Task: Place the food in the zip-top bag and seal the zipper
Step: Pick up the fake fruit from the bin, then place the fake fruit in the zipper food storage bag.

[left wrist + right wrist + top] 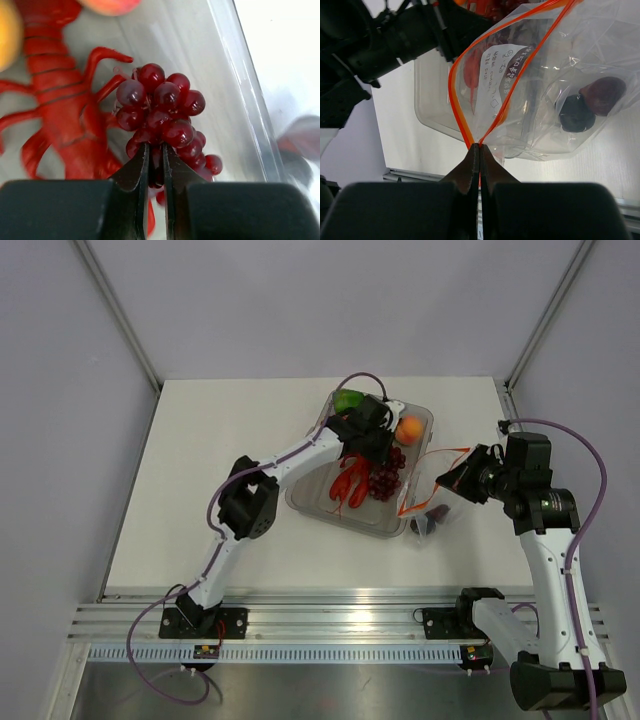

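Observation:
My left gripper (155,146) (378,445) is shut on the purple grapes (162,115) (386,478), over the clear tray (312,498). The red lobster (65,107) (350,483) lies just left of the grapes in the tray. The peach (408,429) and green pepper (349,399) lie at the tray's far end. My right gripper (479,146) (462,478) is shut on a corner of the zip-top bag (555,95), holding its mouth open toward the tray. The red-orange zipper (462,85) (425,475) gapes wide. A dark plum (575,114) and another dark red piece (602,94) lie inside the bag.
The tray stands mid-table with its right wall (245,90) close to the grapes. A yellow fruit (9,35) shows at the left edge of the left wrist view. The left arm (395,35) crosses the right wrist view above the bag. Grey walls enclose the white table (220,460).

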Motion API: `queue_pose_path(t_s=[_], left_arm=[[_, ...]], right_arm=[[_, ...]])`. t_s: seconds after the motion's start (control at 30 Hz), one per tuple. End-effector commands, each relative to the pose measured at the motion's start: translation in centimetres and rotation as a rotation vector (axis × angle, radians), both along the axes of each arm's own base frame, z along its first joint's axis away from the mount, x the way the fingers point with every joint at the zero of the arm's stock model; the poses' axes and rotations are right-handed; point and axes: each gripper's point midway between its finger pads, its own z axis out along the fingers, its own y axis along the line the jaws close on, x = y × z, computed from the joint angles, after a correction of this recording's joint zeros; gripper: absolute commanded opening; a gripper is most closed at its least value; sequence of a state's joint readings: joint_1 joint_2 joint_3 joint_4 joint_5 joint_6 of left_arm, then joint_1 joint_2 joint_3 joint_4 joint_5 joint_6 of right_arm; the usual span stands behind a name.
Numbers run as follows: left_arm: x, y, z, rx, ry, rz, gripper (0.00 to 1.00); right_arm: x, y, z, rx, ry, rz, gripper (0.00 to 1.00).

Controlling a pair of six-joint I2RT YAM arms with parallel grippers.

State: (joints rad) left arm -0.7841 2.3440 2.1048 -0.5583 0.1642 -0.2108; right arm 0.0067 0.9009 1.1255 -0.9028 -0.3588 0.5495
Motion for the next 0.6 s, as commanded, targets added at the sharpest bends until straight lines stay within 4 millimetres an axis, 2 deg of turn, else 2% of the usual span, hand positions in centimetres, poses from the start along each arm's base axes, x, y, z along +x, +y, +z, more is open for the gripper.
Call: queue_pose_path(t_s=[0.0,0.03,0.07,0.23,0.27,0.37,0.4,0.43,0.47,0.5,0.57], left_arm=[[1.4,1.7,9.6,-0.163,-0.120,0.029,0.00],[1.2,2.1,11.3,-0.190,-0.136,0.027,0.00],[1.1,2.7,11.3,-0.193,-0.128,0.037,0.00],[0.1,4.0,15.0,-0.238,-0.166,0.038,0.00],[-0.3,4.4,16.7,-0.261,-0.186,0.037,0.00],[-1.3,4.8,19.3,-0.309,-0.215,0.020,0.00],[-2.1,5.1,22.2,-0.361,-0.260,0.001,0.00],[-2.9,5.1,22.6,-0.381,-0.260,-0.027,0.00],[-3.3,5.3,23.7,-0.404,-0.272,-0.033,0.00],[-4.1,5.8,25.8,-0.436,-0.301,-0.038,0.00],[-5.0,6.1,27.4,-0.467,-0.310,-0.053,0.00]], right_arm=[[0.6,0.3,1.1,-0.001,-0.060,0.021,0.00],[0.7,0.3,1.0,0.000,-0.056,0.020,0.00],[0.6,0.3,0.9,-0.001,-0.057,0.023,0.00],[1.0,0.4,0.2,0.010,-0.048,0.018,0.00],[1.1,0.4,0.2,0.013,-0.047,0.018,0.00],[1.4,0.5,-0.2,0.022,-0.047,0.019,0.00],[1.5,0.6,-0.3,0.025,-0.041,0.020,0.00],[1.6,0.7,-0.3,0.029,-0.040,0.023,0.00],[1.6,0.7,-0.4,0.031,-0.035,0.025,0.00],[1.8,0.8,-0.5,0.036,-0.033,0.029,0.00],[2.0,0.9,-0.8,0.042,-0.027,0.032,0.00]])
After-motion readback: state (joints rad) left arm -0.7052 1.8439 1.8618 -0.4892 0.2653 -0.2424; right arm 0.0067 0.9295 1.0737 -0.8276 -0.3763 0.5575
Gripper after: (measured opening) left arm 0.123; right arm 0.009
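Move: The left hand already has the grapes pinched in the bin. The bag's open mouth, where they are to go, is roughly 15 cm back, 4 cm to the right and 16 cm above this hand. The peach lies about 8 cm ahead and 4 cm right, and the lobster's middle about level and 7 cm left, both about 4 cm lower. The right hand holds the mouth's edge, with its middle only about 2 cm left and 1 cm ahead. Keeping its pinch on the grapes, the left hand hoists them fast, nearly 20 cm straight up out of the bin, drifting some 6 cm left over the lobster and easing back late in the rise, to a bit above the bag's mouth. Its fingers swing up out of their downward slant by about 20 degrees, pointing more to the right, while the right hand keeps pinching the bag's edge and eases about 2 cm down and forward. ##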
